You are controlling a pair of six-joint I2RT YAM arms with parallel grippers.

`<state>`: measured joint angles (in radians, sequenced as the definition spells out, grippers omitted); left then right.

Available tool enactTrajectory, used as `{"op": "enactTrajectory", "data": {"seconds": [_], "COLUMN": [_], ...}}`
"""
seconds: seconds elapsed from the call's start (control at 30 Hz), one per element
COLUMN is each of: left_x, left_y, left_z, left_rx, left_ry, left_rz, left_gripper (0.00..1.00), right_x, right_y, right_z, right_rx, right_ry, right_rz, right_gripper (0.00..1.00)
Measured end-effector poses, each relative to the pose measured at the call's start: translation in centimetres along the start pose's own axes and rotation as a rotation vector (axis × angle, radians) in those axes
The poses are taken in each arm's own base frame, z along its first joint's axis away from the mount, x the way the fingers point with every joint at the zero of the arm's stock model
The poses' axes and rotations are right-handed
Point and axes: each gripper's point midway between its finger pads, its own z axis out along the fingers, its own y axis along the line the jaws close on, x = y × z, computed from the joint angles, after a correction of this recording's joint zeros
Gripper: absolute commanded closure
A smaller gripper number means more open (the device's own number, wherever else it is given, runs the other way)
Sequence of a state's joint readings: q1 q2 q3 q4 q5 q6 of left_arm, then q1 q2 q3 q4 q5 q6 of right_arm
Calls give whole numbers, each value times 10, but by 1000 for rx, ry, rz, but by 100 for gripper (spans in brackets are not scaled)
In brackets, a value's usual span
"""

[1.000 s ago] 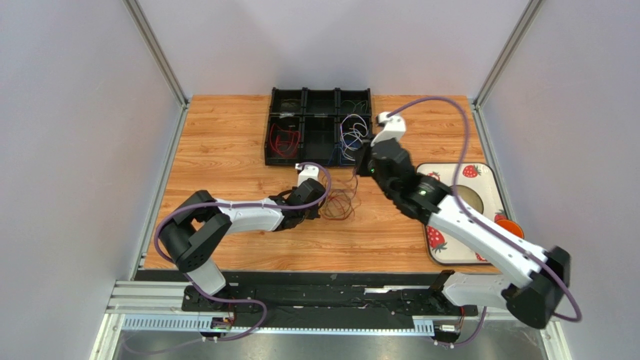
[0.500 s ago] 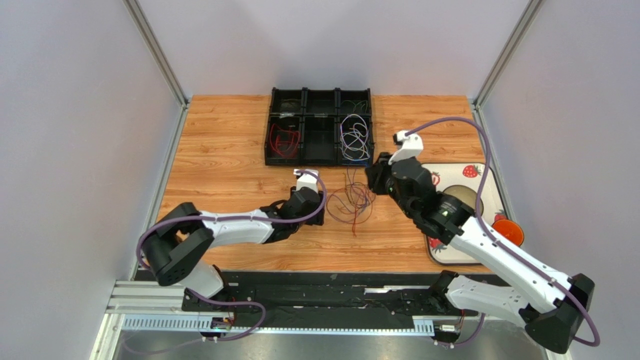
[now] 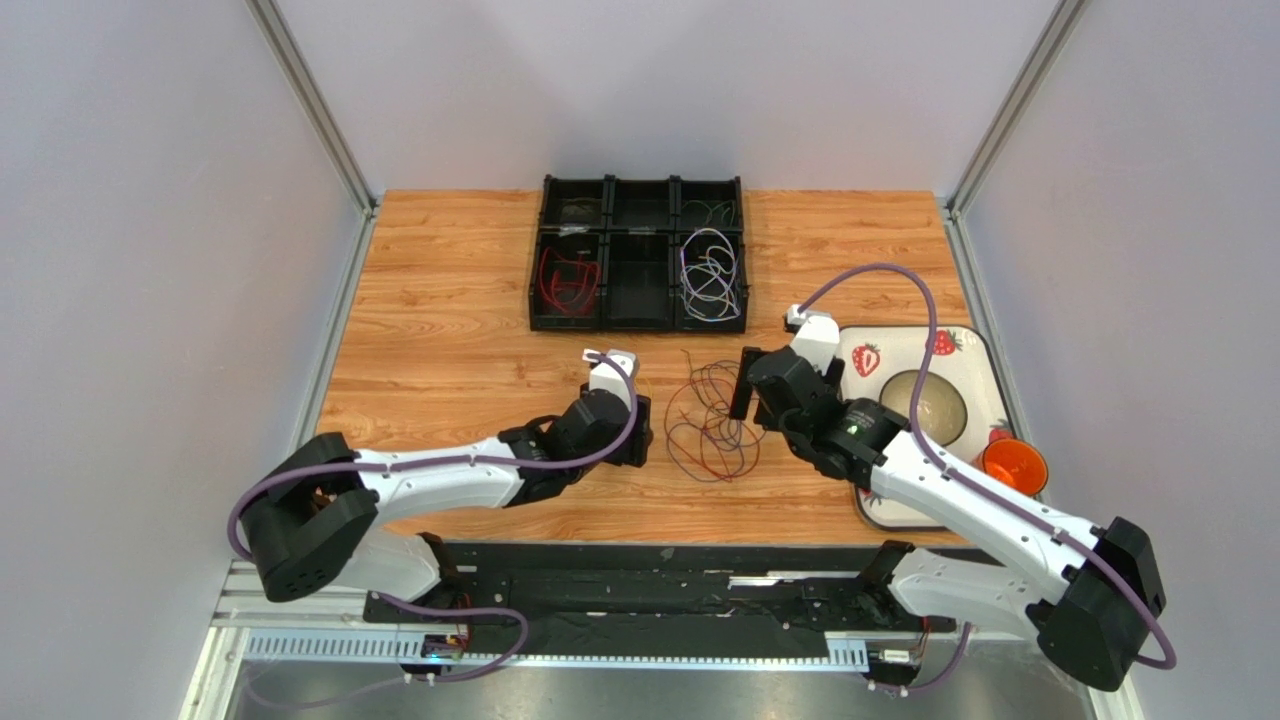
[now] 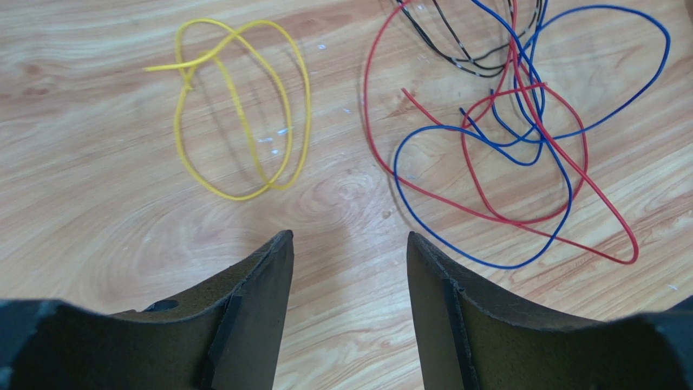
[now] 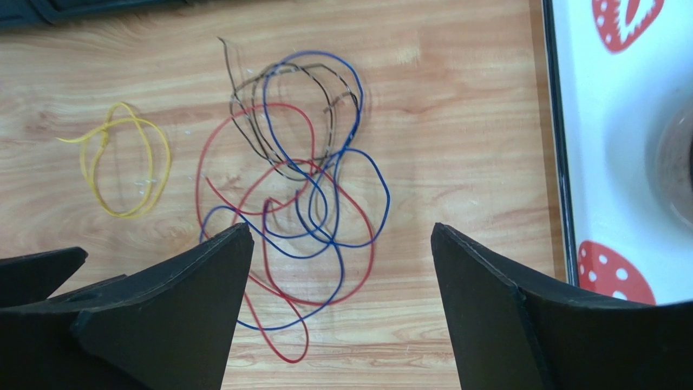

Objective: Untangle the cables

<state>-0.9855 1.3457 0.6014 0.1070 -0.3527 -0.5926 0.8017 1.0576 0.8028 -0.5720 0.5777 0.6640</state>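
Observation:
The loose cables (image 3: 706, 425) lie on the wooden table between my two grippers. A red and a blue cable (image 4: 508, 138) loop through each other, and a dark cable (image 4: 480, 50) overlaps their far side. Apart from that bundle, a yellow cable (image 4: 242, 114) lies in its own small loop. From the right wrist I see the same tangle (image 5: 297, 195) and yellow loop (image 5: 122, 162). My left gripper (image 4: 350, 237) (image 3: 639, 435) is open just short of the cables, with nothing in it. Open as well, my right gripper (image 5: 342, 229) (image 3: 744, 393) hovers wide over the tangle's edge.
A black compartment box (image 3: 639, 195) stands at the back, with red wires (image 3: 568, 278) and white and blue wires (image 3: 711, 278) in it. A strawberry-print tray (image 3: 902, 348) on the right carries a bowl (image 3: 935, 402); an orange cup (image 3: 1017, 465) sits at its edge.
Both grippers have opened and let go of the cables, which now lie spread on the table. The right arm has drawn back from the black box toward the near side.

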Motion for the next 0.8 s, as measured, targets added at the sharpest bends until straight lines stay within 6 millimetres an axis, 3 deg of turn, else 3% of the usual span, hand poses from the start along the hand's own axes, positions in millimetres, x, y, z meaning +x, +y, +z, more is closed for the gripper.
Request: {"op": "enactTrajectory", "data": {"seconds": [0.23,0.4,0.5,0.63,0.8], "left_x": [9,-18,-32,-31,-15], "left_y": [-23,-51,-58,-49,-27], "left_z": [35,65,81,100,117], "left_rx": [31,56,56,28,-27], "left_ry": [73,37,19,40,87], "left_rz": [44,74,76,75,90], "left_gripper": [36,40,41,42,42], "right_x": [43,58,63,67,71], "right_y": [-12,-17,-19,-22,-24], "right_z": [13,15,15,14,13], "right_rx": [42,51,52,47,46], "right_ry": [99,137,147,152,160], "right_rz": [24,39,44,51,53], "right_gripper": [15,16,16,16,16]}}
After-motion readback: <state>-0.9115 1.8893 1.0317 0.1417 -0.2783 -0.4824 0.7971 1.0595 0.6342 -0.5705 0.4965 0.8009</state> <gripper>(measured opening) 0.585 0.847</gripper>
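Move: The black cable's loops lie about 8 cm ahead of the left hand and 12 cm to its right, some 6 cm below it. The red and blue tangle is 2 cm ahead and 11 cm right; the yellow cable, already set apart, is 6 cm ahead and 1 cm left. From the right hand, that tangle is level, about 6 cm left and 13 cm down; the black loops are 6 cm ahead and 6 cm left, the strawberry tray 19 cm right, 1 cm back. The left hand, fingers staying half open and wrist almost unturned, swings right by about 9 cm and then increasingly forward, heading for the far left side of the tangle beside the black cable, and finishes by sinking while easing slightly back left, about 5 cm lower than it began. Meanwhile the right hand, kept wide open, sinks about 7 cm and draws a little back beside the red and blue tangle, its fingers tipping some 10 degrees further down, with neither hand seen to grip a cable. ##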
